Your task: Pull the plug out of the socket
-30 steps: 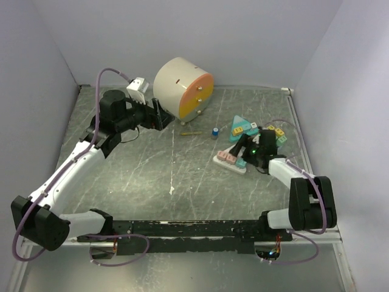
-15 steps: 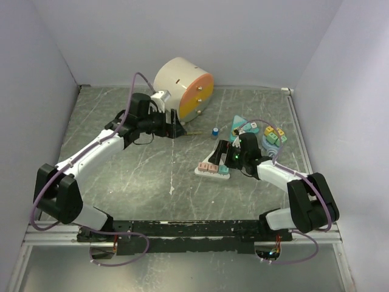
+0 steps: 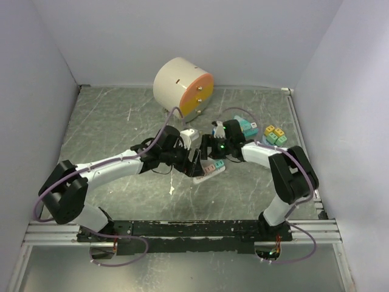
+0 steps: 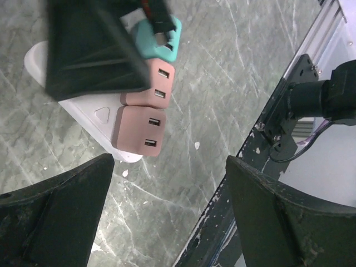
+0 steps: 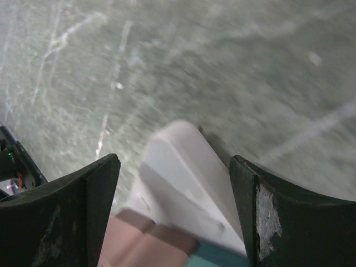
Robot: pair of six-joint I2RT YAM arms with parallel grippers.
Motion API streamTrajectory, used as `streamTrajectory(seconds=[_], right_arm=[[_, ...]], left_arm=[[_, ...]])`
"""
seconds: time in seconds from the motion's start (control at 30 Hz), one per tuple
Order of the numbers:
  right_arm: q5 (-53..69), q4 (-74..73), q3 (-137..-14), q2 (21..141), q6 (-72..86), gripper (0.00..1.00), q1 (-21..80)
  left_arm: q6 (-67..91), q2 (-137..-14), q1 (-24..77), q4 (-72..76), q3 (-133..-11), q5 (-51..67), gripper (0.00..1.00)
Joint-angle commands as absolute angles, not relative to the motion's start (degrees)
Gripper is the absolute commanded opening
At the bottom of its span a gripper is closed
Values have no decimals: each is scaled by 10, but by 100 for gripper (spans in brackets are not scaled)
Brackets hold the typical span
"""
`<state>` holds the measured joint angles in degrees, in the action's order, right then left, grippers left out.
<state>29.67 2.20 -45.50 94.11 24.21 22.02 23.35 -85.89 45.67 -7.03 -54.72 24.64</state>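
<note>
A white socket strip (image 3: 199,176) lies at the table's centre with two pink plugs (image 3: 210,165) and a teal plug (image 3: 220,162) seated in it. In the left wrist view the strip (image 4: 83,114) carries the pink plugs (image 4: 139,130) and the teal plug (image 4: 158,44), which has a finger of my right gripper by it. My left gripper (image 4: 169,167) hangs open just short of the nearer pink plug, nothing between its fingers. My right gripper (image 5: 175,161) is open and straddles the strip's (image 5: 183,167) bare rounded end, with gaps on both sides. That view is blurred.
A beige drum with an orange face (image 3: 182,88) stands at the back. A teal triangular piece (image 3: 245,125) and coloured blocks (image 3: 275,135) lie to the right. The black base rail (image 3: 200,228) runs along the near edge.
My left arm swung from beside the drum to the centre, next to the strip. My right gripper [moved left], and the strip with its plugs slid left with it.
</note>
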Motion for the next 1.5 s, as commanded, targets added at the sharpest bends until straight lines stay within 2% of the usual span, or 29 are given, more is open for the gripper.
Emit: streamTrajectory(seconds=[0.0,0.13,0.3,0.4,0.57,0.73,0.77,0.87,1.2,1.47], right_arm=[[311,-11,-545,992,210,80,270],[279,-27,-564,988,215,81,259],[381,76,-450,902,280,84,123],[377,65,-400,840,274,85,65],[340,27,-339,756,253,85,31],[332,16,-302,724,233,85,31],[341,19,-299,723,231,85,31],[377,50,-288,727,243,85,36],[431,125,-267,769,289,82,81],[458,103,-262,766,275,82,82]], left_arm=[[192,-828,487,-16,-515,188,94],[178,-837,522,-36,-518,115,94],[149,-897,603,-103,-586,-33,94],[141,-937,630,-126,-615,-117,94],[118,-966,634,-113,-629,-135,94],[105,-992,635,-117,-646,-153,94],[104,-997,636,-119,-649,-154,98],[108,-1002,636,-125,-651,-163,85],[113,-980,636,-127,-626,-166,72],[118,-967,636,-122,-606,-162,55]])
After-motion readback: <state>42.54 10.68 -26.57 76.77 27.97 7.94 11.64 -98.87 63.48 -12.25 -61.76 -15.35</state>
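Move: The end pink plug on the white socket board lies about 8 cm below the left hand, some 2 cm to its right and 1 cm ahead. The second pink plug sits roughly 4 cm farther right than the first and 1 cm farther out, with the teal plug beyond it, about 9 cm right of the left hand and 4 cm ahead. From the right hand the end pink plug is some 8 cm back and 2 cm left, the teal plug about 5 cm back and 4 cm right, both slightly below. The left hand sinks about 7 cm onto the end pink plug, easing back and right before coming forward again, while its wrist swings nearly 40 degrees to point its fingers steeply down; the wide-open fingers then close by about a third around that plug. The right hand goes some 5 cm farther left and a little forward, sweeps about 15 cm right while rising clear of the socket board, then draws back and returns 4 cm left, fingers still open. ##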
